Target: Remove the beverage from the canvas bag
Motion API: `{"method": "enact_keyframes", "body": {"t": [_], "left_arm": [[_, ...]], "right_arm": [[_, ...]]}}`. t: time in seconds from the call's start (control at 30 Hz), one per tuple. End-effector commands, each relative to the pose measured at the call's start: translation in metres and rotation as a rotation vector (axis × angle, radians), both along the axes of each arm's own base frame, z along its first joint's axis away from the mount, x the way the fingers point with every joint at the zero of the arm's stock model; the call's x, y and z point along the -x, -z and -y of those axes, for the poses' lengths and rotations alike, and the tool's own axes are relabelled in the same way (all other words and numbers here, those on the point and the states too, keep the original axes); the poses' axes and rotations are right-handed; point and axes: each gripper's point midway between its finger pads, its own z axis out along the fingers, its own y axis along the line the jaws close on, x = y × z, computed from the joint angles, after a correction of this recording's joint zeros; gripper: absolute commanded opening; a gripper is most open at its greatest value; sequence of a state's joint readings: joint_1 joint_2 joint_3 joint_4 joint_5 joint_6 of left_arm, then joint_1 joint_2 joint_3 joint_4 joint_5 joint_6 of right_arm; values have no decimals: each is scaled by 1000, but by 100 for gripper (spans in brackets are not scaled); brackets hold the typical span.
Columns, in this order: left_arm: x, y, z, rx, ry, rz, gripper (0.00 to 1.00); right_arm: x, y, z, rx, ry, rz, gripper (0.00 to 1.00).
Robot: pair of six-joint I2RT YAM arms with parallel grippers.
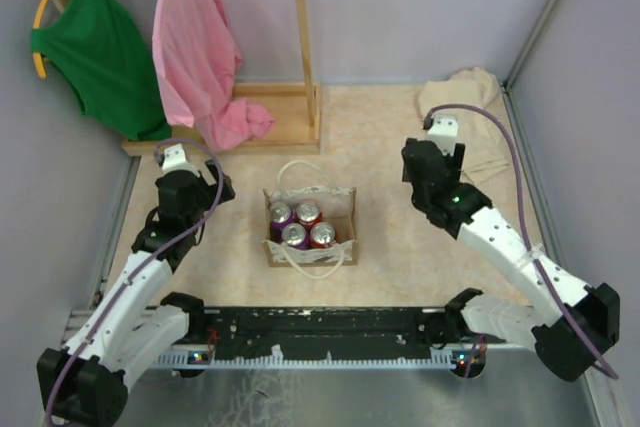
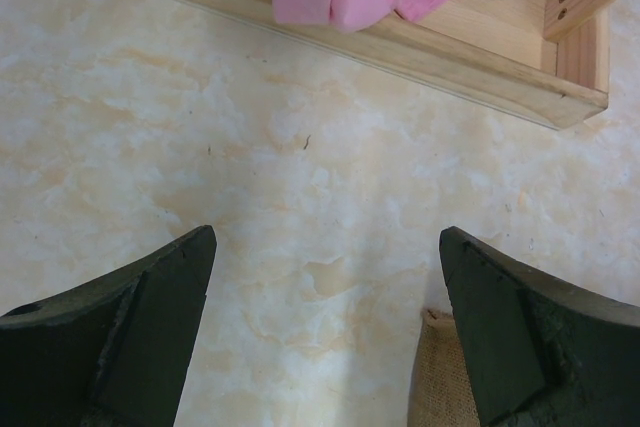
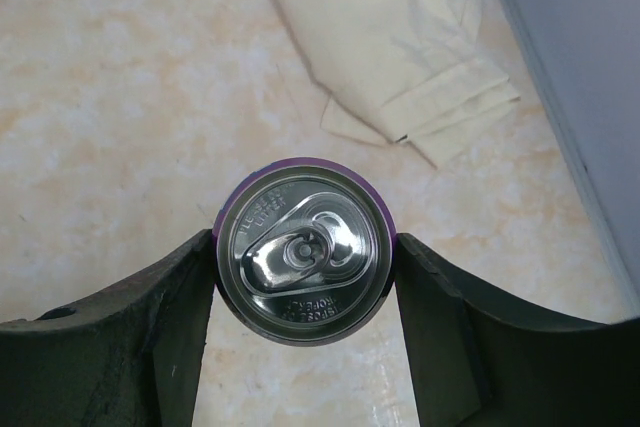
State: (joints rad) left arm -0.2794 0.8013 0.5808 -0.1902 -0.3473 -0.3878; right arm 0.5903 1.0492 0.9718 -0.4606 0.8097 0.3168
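The tan canvas bag [image 1: 345, 209] with white rope handles stands at the table's middle and holds several cans, purple [image 1: 281, 213] and red [image 1: 322, 235]. My right gripper [image 1: 432, 169] is to the right of the bag. In the right wrist view its jaws [image 3: 305, 247] press on both sides of an upright purple can [image 3: 303, 250], seen from above. The can is held clear of the table. My left gripper [image 1: 185, 185] is open and empty, left of the bag. In the left wrist view [image 2: 327, 242] a bag corner [image 2: 440, 377] shows by the right finger.
A wooden rack base [image 1: 268, 117] stands at the back with a pink shirt [image 1: 198, 52] and a green shirt [image 1: 95, 47] hanging over it. A beige cloth [image 1: 478, 112] lies at the back right, also in the right wrist view [image 3: 390, 37]. Walls close both sides.
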Motion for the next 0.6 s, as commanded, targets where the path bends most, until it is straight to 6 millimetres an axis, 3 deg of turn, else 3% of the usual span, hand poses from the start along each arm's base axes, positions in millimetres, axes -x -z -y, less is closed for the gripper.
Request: {"method": "enact_keyframes", "body": {"t": [0.0,0.33,0.57], "left_arm": [[-4,-3,5,7,22,10,99],[-1,8,8,11,36,-26,99],[0,8,7,8,34,-24,99]], "right_arm": [[-17,-6,-15,-117,-14,120,0],[-32,58,-24,-181,-40,98,0],[-52,73,-34,-187,-56,68,0]]}}
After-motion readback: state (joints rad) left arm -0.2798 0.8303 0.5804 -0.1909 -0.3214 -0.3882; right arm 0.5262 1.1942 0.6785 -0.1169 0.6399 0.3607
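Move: The right gripper, still holding a can of the beverage, is up over bare table. The table spot under the can lies some 2 cm ahead, 2 cm left and about 24 cm below. The canvas bag stands about 26 cm left and 9 cm back, its middle some 17 cm lower; the cream cloth lies roughly 17 cm ahead and 14 cm right. From the left hand that spot is about 49 cm right, level ahead and 17 cm below. Lower the right gripper about 12 cm towards the clear table to the right of the canvas bag, quickly at first and easing off, keeping the can pinched near its top. Over the last few centimetres let it drift slightly forward and left, tipping the fingers only some 5 degrees further down. ##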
